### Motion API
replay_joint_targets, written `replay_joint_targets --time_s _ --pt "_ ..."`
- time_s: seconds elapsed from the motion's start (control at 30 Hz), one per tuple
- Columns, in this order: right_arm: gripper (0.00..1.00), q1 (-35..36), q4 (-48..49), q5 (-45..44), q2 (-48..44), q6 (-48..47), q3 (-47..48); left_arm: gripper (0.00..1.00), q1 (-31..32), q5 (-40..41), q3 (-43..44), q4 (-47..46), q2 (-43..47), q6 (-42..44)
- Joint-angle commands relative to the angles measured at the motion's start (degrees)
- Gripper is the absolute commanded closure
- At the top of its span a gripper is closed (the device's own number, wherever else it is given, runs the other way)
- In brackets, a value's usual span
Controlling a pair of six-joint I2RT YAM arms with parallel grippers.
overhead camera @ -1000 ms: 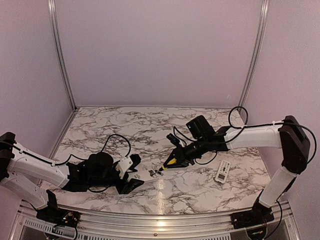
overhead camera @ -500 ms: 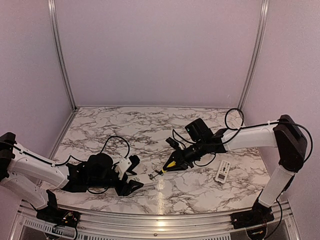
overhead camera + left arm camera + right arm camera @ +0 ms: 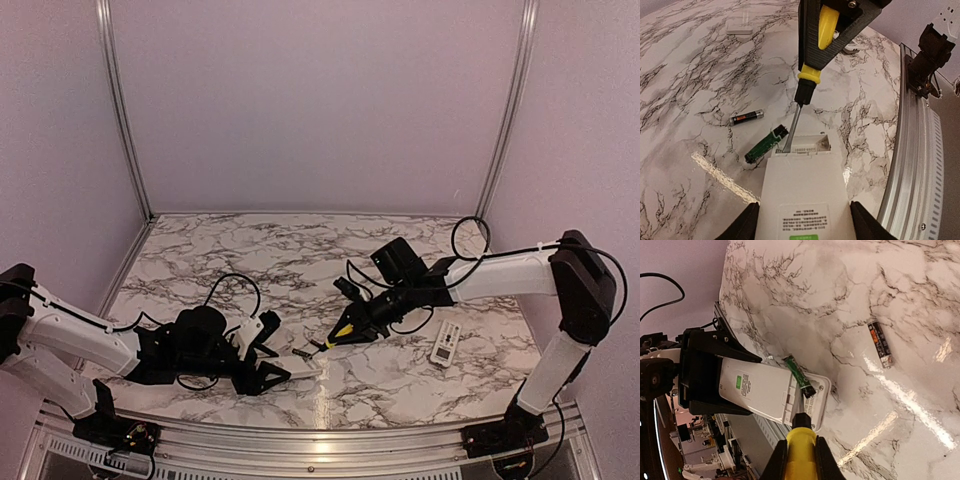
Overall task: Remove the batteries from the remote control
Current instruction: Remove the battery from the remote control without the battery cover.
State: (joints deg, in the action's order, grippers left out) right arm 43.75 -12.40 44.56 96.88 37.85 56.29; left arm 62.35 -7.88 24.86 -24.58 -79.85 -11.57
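Observation:
My left gripper [image 3: 805, 220] is shut on the white remote control [image 3: 802, 200], which lies back side up with its battery compartment [image 3: 810, 145] uncovered. My right gripper [image 3: 800, 460] is shut on a yellow-handled screwdriver [image 3: 801, 450], and the tip of the shaft [image 3: 792, 127] is inside that compartment. One green battery [image 3: 766, 144] lies slanted at the compartment's corner, with its dark end [image 3: 807, 389] over the opening. A second, dark battery [image 3: 746, 117] with an orange label lies loose on the marble. In the top view the remote [image 3: 300, 368] and both grippers meet near the front middle.
A small white device [image 3: 445, 343] lies on the table to the right, below the right arm. A flat grey piece [image 3: 739, 27] rests farther out on the marble. The aluminium rail [image 3: 910, 150] of the table's near edge runs close beside the remote. Black cables loop over both arms.
My left gripper has shifted toward the near edge with the remote. The right arm has moved only slightly with the screwdriver.

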Motion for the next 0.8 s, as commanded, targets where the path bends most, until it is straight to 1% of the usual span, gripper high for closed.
replay_joint_targets --time_s 0.0,0.3,0.53,0.67,0.73,0.77 --pt "1.0 0.2 -3.1 -2.2 -2.5 -1.1 2.6 1.0 -0.3 -2.6 0.4 -4.6 -0.7 -1.6" --pt "1.0 0.2 -5.2 -3.4 -4.3 -1.6 3.0 1.0 -0.3 -3.3 0.6 -3.5 -0.4 -1.6" --pt "1.0 0.2 -10.3 -5.5 -6.2 -3.5 7.7 1.0 -0.3 -4.1 0.4 -1.2 2.1 -1.5" --pt "1.0 0.2 -12.7 -7.9 -7.3 -4.4 10.2 1.0 -0.3 -0.8 -1.0 0.0 6.5 -0.5" --pt "1.0 0.1 -13.5 -9.7 -8.0 -4.6 11.2 1.0 -0.3 3.0 -1.6 1.1 10.2 0.6" --pt "1.0 0.1 -13.9 -10.8 -8.5 -4.6 11.5 1.0 -0.3 6.3 -2.0 1.6 11.9 1.3"
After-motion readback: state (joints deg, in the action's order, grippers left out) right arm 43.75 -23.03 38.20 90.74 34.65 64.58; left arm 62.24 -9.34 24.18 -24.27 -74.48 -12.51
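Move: The green battery, already prised half out of the held remote's battery compartment, lies about 8 cm to the right hand's left, 1 cm back and 6 cm below. The open compartment under it is some 8 cm left, 3 cm back and 7 cm below; the black-orange battery lies loose on the table 5 cm ahead, 5 cm left and 9 cm below. From the left hand, the green battery is about 4 cm ahead, 6 cm right and 3 cm lower. Slowly at first, the right hand works the screwdriver tip in the compartment, easing under 1 cm left and up. It then climbs quickly, about 6 cm in all and 2 cm forward, rolling some 10 degrees, so the tip comes free of the remote. The left hand keeps hold of the remote, nearly still, then lifts it about 2.5 cm late on. ##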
